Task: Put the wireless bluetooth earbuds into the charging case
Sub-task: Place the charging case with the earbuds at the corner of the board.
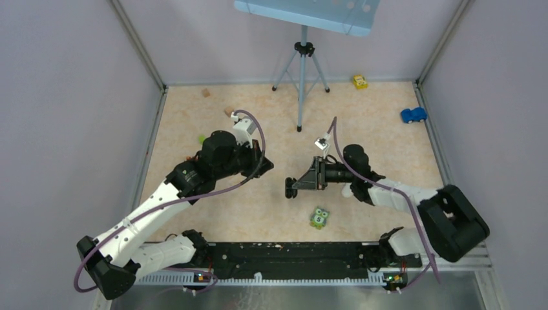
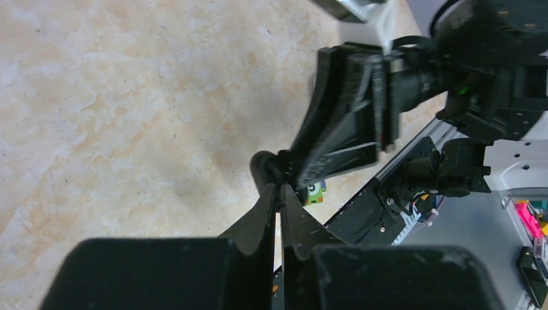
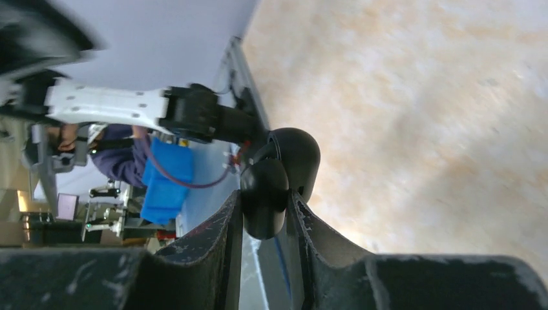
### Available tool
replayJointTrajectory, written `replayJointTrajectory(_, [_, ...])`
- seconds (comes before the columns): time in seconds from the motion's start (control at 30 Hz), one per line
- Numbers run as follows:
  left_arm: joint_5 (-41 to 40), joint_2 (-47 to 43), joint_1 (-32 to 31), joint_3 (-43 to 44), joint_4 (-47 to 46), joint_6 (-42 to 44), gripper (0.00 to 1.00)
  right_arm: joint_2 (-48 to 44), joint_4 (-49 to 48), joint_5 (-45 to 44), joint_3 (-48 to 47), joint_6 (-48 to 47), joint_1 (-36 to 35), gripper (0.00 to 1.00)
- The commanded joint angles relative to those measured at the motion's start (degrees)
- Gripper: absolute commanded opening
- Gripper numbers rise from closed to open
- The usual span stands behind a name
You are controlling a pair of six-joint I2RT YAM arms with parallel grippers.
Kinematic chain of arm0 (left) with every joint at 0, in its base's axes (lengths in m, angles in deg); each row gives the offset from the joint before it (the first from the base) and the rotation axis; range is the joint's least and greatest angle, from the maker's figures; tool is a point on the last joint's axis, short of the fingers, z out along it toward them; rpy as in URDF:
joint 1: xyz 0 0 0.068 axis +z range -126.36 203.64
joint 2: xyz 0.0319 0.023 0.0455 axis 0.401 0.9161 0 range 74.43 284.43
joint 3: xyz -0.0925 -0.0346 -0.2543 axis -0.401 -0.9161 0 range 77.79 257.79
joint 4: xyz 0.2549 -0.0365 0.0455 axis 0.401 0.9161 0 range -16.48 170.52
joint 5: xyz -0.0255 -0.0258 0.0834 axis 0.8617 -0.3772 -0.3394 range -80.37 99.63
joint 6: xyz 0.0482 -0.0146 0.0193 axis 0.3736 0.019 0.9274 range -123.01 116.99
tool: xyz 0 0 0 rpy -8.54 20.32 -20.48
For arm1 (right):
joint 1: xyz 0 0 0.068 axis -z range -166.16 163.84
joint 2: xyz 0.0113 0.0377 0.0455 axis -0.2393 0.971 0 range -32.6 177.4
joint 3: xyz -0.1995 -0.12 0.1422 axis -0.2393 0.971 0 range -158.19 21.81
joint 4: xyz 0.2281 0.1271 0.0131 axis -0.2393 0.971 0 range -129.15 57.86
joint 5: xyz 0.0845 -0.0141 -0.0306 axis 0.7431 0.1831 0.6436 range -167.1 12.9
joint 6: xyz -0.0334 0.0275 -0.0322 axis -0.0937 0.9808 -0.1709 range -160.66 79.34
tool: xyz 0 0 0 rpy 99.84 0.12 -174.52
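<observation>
A black pebble-shaped charging case (image 3: 263, 187) sits between the fingers of my right gripper (image 3: 265, 205), which is shut on it; a second rounded black part (image 3: 302, 154) shows just behind it. In the top view the right gripper (image 1: 295, 186) holds the case (image 1: 289, 188) above mid-table. My left gripper (image 2: 280, 188) has its jaws almost together, with only a thin slit between them. Its tips are well above the case (image 2: 265, 169). In the top view the left gripper (image 1: 267, 164) lies just left of the case. I cannot make out any earbuds.
A green owl toy (image 1: 319, 217) lies in front of the right gripper. A tripod (image 1: 302, 71) stands at the back. A yellow toy car (image 1: 360, 81) and a blue one (image 1: 413, 115) sit back right. Wooden cubes (image 1: 205, 92) lie back left.
</observation>
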Motion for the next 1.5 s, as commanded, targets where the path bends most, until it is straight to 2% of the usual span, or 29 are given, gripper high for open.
replayJointTrajectory(0.0, [0.61, 0.05, 0.25, -0.75, -2.90, -0.51, 0.09, 9.87, 2.69, -1.26, -1.83, -5.43, 0.89, 0.00])
replayJointTrajectory(0.17, [-0.41, -0.75, 0.30, -0.72, -1.89, -0.02, 0.09, 19.98, -7.89, 1.23, -0.77, -1.84, 1.90, 0.00])
replayJointTrajectory(0.33, [-0.93, -1.02, 0.42, -0.87, -1.41, 0.19, 0.09, 24.29, -10.24, 1.60, -0.21, -1.38, 2.24, 0.00])
replayJointTrajectory(0.43, [-0.73, -0.88, 0.43, -1.15, -1.61, 0.06, 0.09, 25.26, -9.61, 1.46, 0.44, -2.01, 2.82, 0.00])
replayJointTrajectory(0.63, [-0.57, -0.62, 0.43, -1.16, -1.82, 0.07, 0.09, 25.33, -0.74, -0.90, 0.18, -7.50, 3.77, 0.00])
replayJointTrajectory(0.83, [-0.13, -0.31, 0.43, -1.33, -2.17, -0.07, 0.09, 24.71, 2.73, -2.97, -0.04, -9.48, 3.77, 0.01])
replayJointTrajectory(0.93, [0.00, -0.22, 0.43, -1.29, -2.20, -0.16, 0.09, 24.43, 3.03, -3.30, 0.08, -9.81, 3.72, 0.21])
replayJointTrajectory(1.03, [-0.02, -0.31, 0.43, -1.25, -2.20, -0.09, 0.09, 23.59, 2.68, -3.61, 0.54, -9.73, 3.74, 0.49])
replayJointTrajectory(1.07, [0.01, -0.31, 0.43, -1.30, -2.19, -0.08, 0.09, 23.34, 2.67, -3.66, 0.69, -9.75, 3.79, 0.52])
replayJointTrajectory(1.2, [0.07, -0.23, 0.43, -1.44, -2.19, -0.16, 0.09, 22.18, 3.58, -4.30, 0.95, -9.94, 3.77, 0.59])
replayJointTrajectory(1.33, [-0.12, -0.33, 0.43, -1.51, -2.15, -0.09, 0.09, 19.57, 6.38, -5.87, 1.11, -10.85, 3.75, 0.61])
replayJointTrajectory(1.47, [-0.81, -0.57, 0.43, -1.64, -1.82, -0.10, 0.10, 11.96, 17.24, -12.60, -0.49, -14.60, 3.79, 0.63])
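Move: The black case, still pinched in the right fingers with the earbuds inside, is bound for a bare spot on the board about 15 cm below that hand, some 2 cm to its right and 1 cm ahead. The green owl block sits 7 cm to the right of that spot and 6 cm nearer the base; the white case lies 16 cm to the right of the spot and 4 cm farther out. From the left hand the spot is about 6 cm right, 4 cm back and 24 cm down. The black case goes straight down to the board in the right hand, about 11 cm fast, then 3 cm more slowly with a slight drift right, as the fingertips tip down some 15 degrees and the hand rolls about as much. The fingers then open well clear and let go of the case, and the hand eases up about 1 cm. ##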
